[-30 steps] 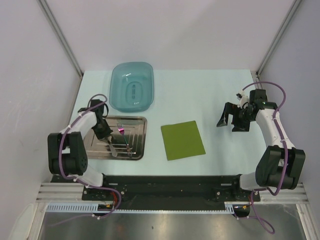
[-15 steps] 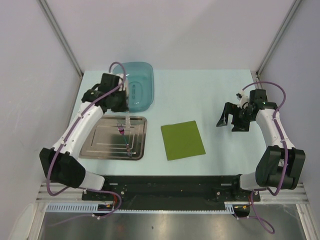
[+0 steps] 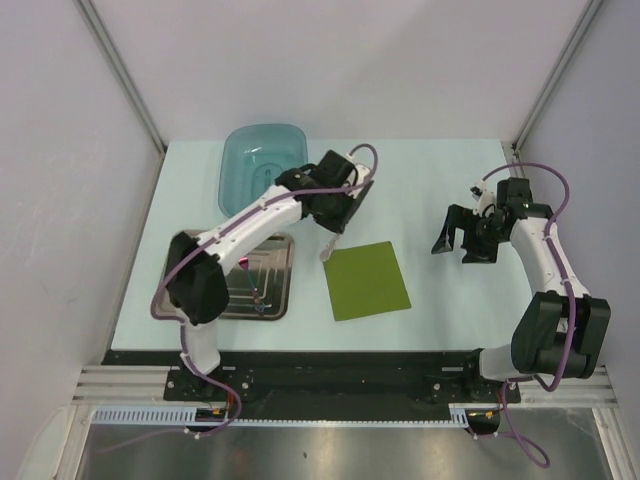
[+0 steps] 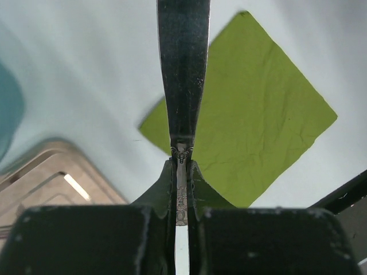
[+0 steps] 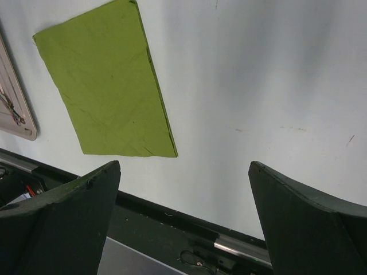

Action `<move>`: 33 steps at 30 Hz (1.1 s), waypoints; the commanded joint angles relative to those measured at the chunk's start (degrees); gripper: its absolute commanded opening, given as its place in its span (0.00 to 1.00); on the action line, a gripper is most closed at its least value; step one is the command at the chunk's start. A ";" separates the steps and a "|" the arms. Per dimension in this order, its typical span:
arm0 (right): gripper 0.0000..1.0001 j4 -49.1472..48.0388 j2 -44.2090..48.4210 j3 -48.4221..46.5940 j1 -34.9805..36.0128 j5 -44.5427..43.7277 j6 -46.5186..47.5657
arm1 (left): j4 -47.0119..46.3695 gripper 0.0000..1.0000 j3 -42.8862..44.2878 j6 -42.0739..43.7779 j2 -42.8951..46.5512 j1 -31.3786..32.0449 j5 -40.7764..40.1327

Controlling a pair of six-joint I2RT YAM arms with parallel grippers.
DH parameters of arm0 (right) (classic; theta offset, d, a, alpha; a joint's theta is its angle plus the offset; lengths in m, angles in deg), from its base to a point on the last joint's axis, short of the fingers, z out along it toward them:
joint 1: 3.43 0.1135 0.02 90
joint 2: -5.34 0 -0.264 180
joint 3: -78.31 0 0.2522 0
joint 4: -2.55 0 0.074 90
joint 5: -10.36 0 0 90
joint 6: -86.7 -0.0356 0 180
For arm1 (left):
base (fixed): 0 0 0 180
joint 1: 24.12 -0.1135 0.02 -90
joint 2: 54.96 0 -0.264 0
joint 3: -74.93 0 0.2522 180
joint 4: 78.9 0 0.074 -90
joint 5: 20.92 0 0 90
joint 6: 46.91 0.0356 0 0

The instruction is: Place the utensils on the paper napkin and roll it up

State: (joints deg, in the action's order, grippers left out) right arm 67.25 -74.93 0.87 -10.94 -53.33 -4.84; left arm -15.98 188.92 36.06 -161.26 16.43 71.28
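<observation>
My left gripper (image 3: 331, 230) is shut on the end of a slim silver utensil (image 4: 183, 74), which hangs from it over the table. It hovers just off the far left corner of the olive-green paper napkin (image 3: 366, 281), which lies flat. In the left wrist view the utensil's blade crosses the napkin (image 4: 264, 120) edge. More utensils (image 3: 256, 295), one with a magenta part, lie in the steel tray (image 3: 275, 290). My right gripper (image 3: 458, 243) hangs open and empty to the right of the napkin (image 5: 106, 86), with the fingers (image 5: 86, 200) wide apart.
A teal plastic basin (image 3: 250, 165) stands at the back, behind the tray. My left arm reaches across the tray and hides much of it. The table's near edge has a black rail (image 3: 350, 365). Grey walls close in both sides.
My left arm has lifted a utensil out of the tray and swung it right, past the basin, to the napkin's far left corner. The right arm has not moved.
</observation>
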 commanded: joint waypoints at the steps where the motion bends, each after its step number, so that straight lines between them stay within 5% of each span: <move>1: 1.00 -1.01 -0.24 -1.36 1.09 -1.78 -0.65 | 0.84 0.00 6.55 2.02 -4.43 2.50 2.28; 33: 1.00 -2.60 -2.17 0.05 2.41 -10.40 -2.15 | 1.11 0.00 13.51 -11.17 -23.33 7.78 3.34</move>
State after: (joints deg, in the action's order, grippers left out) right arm 65.28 -76.98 1.25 -8.42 -62.80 -6.35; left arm -14.07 199.72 26.56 -184.43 24.04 75.21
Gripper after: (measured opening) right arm 0.994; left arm 0.048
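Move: The left hand already holds the knife by its handle, blade towards forward-right. The napkin's middle lies about 7 cm back and 8 cm right of that hand, some 15 cm below. The tray's middle is roughly 27 cm left and 6 cm back, and the blue basin stands about 17 cm left and 18 cm ahead. From the empty right hand, the napkin is some 23 cm left, 5 cm back and 11 cm below. The left hand keeps its pinch on the knife and brings it down about 12 cm while carrying it some 8 cm right and slightly back, over the napkin; most of the sideways travel comes early, then it sinks almost straight and tips its fingers about 15 degrees nearer to straight down. Meanwhile the right hand, empty and wide open, dips about 2 cm with a small roll, well clear of the napkin. ##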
